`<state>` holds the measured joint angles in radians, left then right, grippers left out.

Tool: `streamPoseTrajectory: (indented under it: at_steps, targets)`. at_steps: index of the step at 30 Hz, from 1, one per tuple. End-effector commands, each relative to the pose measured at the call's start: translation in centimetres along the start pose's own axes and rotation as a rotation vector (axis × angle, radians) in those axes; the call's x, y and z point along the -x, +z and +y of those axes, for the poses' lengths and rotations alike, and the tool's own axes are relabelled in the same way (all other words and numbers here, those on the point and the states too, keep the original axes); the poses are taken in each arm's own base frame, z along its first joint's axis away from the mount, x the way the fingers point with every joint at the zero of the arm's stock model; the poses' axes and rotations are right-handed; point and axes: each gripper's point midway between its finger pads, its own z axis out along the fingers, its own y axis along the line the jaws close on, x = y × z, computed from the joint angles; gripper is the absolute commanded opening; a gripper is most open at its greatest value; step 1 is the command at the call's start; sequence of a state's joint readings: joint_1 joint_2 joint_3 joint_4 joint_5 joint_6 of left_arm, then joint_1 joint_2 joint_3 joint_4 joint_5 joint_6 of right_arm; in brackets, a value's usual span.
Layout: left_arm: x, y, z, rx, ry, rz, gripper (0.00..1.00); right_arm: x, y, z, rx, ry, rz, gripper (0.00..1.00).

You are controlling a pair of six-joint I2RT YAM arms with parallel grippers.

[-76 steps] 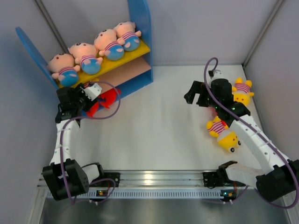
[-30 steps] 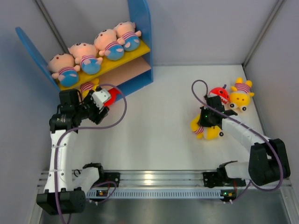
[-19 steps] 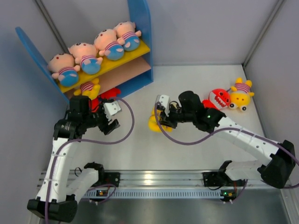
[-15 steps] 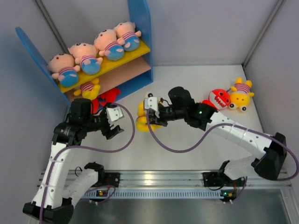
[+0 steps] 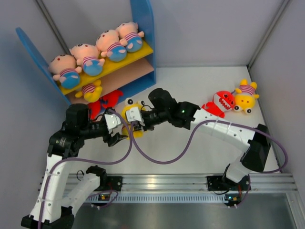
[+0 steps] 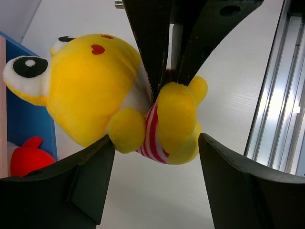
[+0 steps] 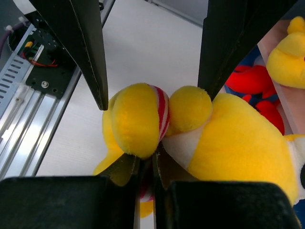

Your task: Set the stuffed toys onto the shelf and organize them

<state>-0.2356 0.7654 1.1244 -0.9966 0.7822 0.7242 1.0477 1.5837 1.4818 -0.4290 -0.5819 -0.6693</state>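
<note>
My right gripper [image 7: 152,155] is shut on a yellow striped-shirt stuffed toy [image 5: 129,114], pinching it at the red-and-white shirt. It holds the toy [image 6: 90,90] well above the table in front of the shelf [image 5: 143,21]. My left gripper [image 6: 156,143] stands open around the toy's lower body, one finger on each side; its left finger [image 6: 90,167] touches the toy's arm. Several pink-faced dolls [image 5: 86,57] lie in a row on the yellow upper board. On the pink middle board sits another yellow toy [image 5: 89,90], and on the blue bottom below it red monsters [image 5: 107,99].
A red toothy monster [image 5: 220,101] and a yellow striped toy [image 5: 246,95] lie at the table's far right, near the wall. The metal rail [image 5: 157,183] runs along the near edge. Both arms' purple cables [image 5: 157,160] loop over the middle of the table.
The right arm has carried the yellow toy from the right side leftward to the left gripper. The left gripper has pulled back from the shelf and opened wider around the toy.
</note>
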Motion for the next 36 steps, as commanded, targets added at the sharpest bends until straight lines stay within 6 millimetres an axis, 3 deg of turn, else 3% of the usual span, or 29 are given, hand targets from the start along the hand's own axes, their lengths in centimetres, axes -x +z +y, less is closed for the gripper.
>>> streamPoseTrajectory:
  at_steps: [1, 8, 9, 11, 15, 16, 19, 20, 21, 22, 23, 29, 36]
  targets:
    - [1.4, -0.4, -0.1, -0.008, 0.044, -0.038, 0.75, 4.4, 0.0, -0.4, 0.010, -0.101, -0.100, 0.00]
    - [1.6, -0.1, 0.4, -0.015, 0.071, -0.035, 0.67, 5.4, 0.7, 0.2, 0.047, -0.124, -0.115, 0.00]
    - [1.5, -0.1, 0.5, -0.015, 0.071, -0.033, 0.51, 5.3, 0.9, 0.3, 0.052, -0.122, -0.113, 0.00]
    - [1.7, -0.1, 0.6, -0.018, 0.072, -0.035, 0.38, 5.4, 0.9, 0.3, 0.054, -0.125, -0.119, 0.00]
    - [2.1, 0.1, 0.2, -0.045, 0.067, -0.055, 0.03, 5.7, 1.1, 0.3, 0.054, -0.121, -0.128, 0.00]
    - [1.9, 0.2, 0.3, -0.047, 0.056, -0.051, 0.00, 5.9, 1.1, 0.2, 0.048, -0.117, -0.134, 0.01]
    - [1.6, 0.2, 0.8, -0.024, 0.052, -0.028, 0.00, 5.5, 0.7, -0.9, -0.033, -0.084, -0.118, 0.20]
    - [1.2, 0.1, 1.4, 0.009, 0.052, 0.001, 0.00, 4.3, 0.9, -0.7, -0.045, -0.064, -0.094, 0.31]
    - [1.0, -0.1, 1.8, 0.030, 0.053, 0.015, 0.00, 4.6, 0.2, -0.8, -0.078, -0.066, -0.098, 0.37]
    - [0.6, -0.1, 2.3, 0.048, 0.046, 0.038, 0.00, 3.3, 0.2, -1.0, -0.112, -0.044, -0.078, 0.43]
    - [0.3, -0.2, 3.1, 0.090, 0.049, 0.062, 0.00, 3.6, -0.7, -1.1, -0.145, -0.029, -0.094, 0.55]
    - [0.0, 0.1, 5.4, 0.196, 0.013, 0.069, 0.00, 0.9, -3.6, -2.3, -0.281, 0.071, -0.107, 0.71]
    - [-1.0, 0.4, 7.5, 0.276, 0.004, 0.108, 0.00, -0.7, -7.7, -3.5, -0.404, 0.146, -0.096, 0.75]
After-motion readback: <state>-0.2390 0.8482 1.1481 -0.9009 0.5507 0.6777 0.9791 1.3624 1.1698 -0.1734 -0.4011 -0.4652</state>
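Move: The yellow striped toy, pinched by the right hand, has its lower body just off the left fingertips; its middle lies about 4 cm ahead of the left hand and 4 cm to its right, level with it. From the right hand that middle is some 4 cm ahead and 1 cm left, level. From the left hand, the nearer red toy in the shelf's bottom is about 19 cm ahead, 9 left and 21 below; the yellow toy on the middle board is some 23 ahead, 20 left, 8 below. The left fingers close on the yellow toy's lower body beside a leg and pinch it while that hand holds nearly still; only then do the right fingers open wide, let go and draw off to the right about 6 cm and a little forward, turning clockwise. The left hand, keeping its pinch, then carries the toy about 5 cm forward and slightly left towards the shelf, turning some 10 degrees counter-clockwise. ##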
